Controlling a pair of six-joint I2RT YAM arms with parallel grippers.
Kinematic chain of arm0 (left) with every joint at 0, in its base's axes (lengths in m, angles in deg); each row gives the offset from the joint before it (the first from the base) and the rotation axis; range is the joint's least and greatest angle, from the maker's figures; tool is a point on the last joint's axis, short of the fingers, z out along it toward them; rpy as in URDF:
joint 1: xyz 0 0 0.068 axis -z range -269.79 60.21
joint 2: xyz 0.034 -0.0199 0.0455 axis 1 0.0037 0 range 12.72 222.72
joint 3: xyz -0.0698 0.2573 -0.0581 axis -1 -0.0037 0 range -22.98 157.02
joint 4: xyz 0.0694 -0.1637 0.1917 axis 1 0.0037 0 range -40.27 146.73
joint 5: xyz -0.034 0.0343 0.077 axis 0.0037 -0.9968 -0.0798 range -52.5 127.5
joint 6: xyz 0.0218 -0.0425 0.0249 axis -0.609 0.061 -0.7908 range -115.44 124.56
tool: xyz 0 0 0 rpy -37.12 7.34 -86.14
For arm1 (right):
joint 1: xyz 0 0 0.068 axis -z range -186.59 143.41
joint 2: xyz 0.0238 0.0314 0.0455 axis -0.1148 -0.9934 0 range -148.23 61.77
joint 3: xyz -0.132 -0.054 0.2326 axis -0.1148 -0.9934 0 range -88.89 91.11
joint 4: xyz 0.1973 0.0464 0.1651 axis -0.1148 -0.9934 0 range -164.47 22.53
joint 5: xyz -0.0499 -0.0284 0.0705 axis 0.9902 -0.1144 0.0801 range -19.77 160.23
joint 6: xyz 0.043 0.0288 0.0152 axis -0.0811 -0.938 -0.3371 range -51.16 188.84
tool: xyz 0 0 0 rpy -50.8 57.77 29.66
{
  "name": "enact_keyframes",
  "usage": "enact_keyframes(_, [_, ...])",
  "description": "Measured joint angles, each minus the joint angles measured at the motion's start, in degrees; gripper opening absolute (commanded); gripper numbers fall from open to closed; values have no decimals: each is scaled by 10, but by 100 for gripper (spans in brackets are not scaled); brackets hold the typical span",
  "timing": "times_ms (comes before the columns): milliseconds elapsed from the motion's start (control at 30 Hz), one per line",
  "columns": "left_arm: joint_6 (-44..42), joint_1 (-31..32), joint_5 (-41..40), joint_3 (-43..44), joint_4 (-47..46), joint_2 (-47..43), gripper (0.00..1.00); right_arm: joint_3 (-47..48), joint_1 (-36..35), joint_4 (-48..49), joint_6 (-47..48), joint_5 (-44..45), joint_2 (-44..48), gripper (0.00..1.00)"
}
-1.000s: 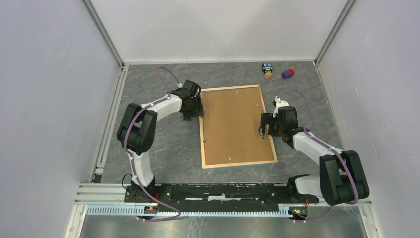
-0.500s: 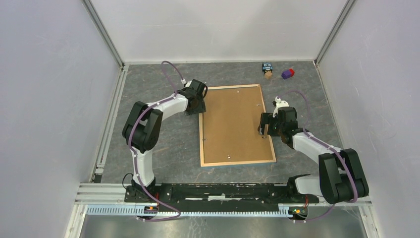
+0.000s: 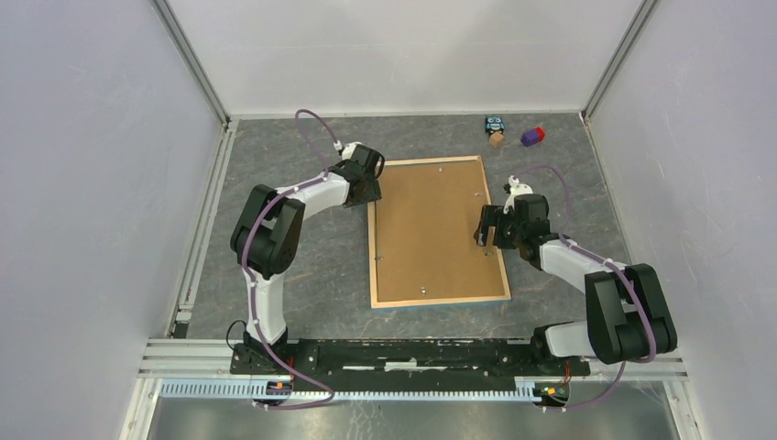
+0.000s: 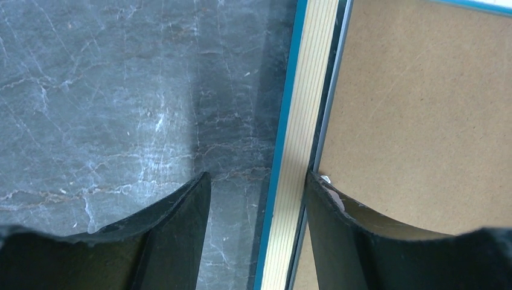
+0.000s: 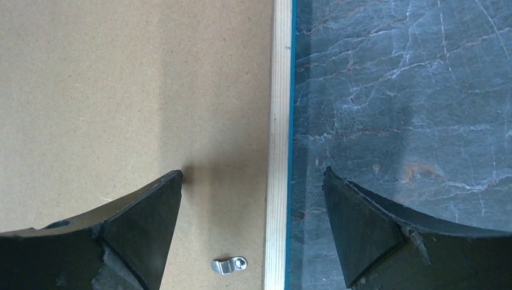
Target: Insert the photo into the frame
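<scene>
The frame (image 3: 371, 261) lies face down in the middle of the table, pale wood back up, with a thin blue edge. A brown hardboard sheet (image 3: 435, 229) fills it. The photo is hidden. My left gripper (image 3: 366, 191) is open at the frame's far left corner. In the left wrist view the gripper (image 4: 256, 178) straddles the wood border (image 4: 299, 121): one finger is over the table, apart from the border, and the other is at the border's inner edge, over the hardboard (image 4: 416, 109). My right gripper (image 3: 484, 231) is open astride the right border (image 5: 279, 90), gripper (image 5: 252, 172), nothing pinched.
A small metal turn clip (image 5: 229, 264) sits on the hardboard (image 5: 121, 84) just inside the right border. A small toy figure (image 3: 496, 129) and a purple block (image 3: 532, 136) lie at the far right of the table. White walls enclose the table on three sides.
My left gripper has moved along the frame's left edge toward its far corner. The frame's near end has shifted slightly left, squaring it up. The right gripper has barely moved.
</scene>
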Motion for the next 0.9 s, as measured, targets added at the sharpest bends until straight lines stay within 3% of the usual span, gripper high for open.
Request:
enact_keyframes(167, [-12,-1,-5,4,-16,6,75,13,0,3,-1,-11,-21,91])
enact_keyframes(367, [-37,17,-22,46,3,21,99,13,1,20,-2,-17,-30,91])
enact_keyframes(700, [-51,29,-17,53,106,-47,100,11,1,30,-2,-17,-32,92])
enact_keyframes(900, [9,36,68,-129,124,-245,99,0,1,46,-2,-16,-27,92])
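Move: The frame's far left clip lies about 4 cm to the left hand's right, level with it fore and aft and roughly 1 cm below, right by the inner finger. The left rail is some 2 cm right; the near left clip is 15 cm nearer the base than the far one and a touch farther right. From the right hand the far left clip is about 28 cm left and 11 cm ahead, the right rail 2 cm right. At the frame's far left clip the left hand, its inner fingertip already there, edges about 1.5 cm forward and then nearly 2 cm right as its fingers spread from two-thirds to wide open. It then comes free, rising some 7 cm and pulling back quickly about 12 cm towards the base. The right hand, still open astride the right rail, eases about 1 cm forward and slightly left, then holds. ##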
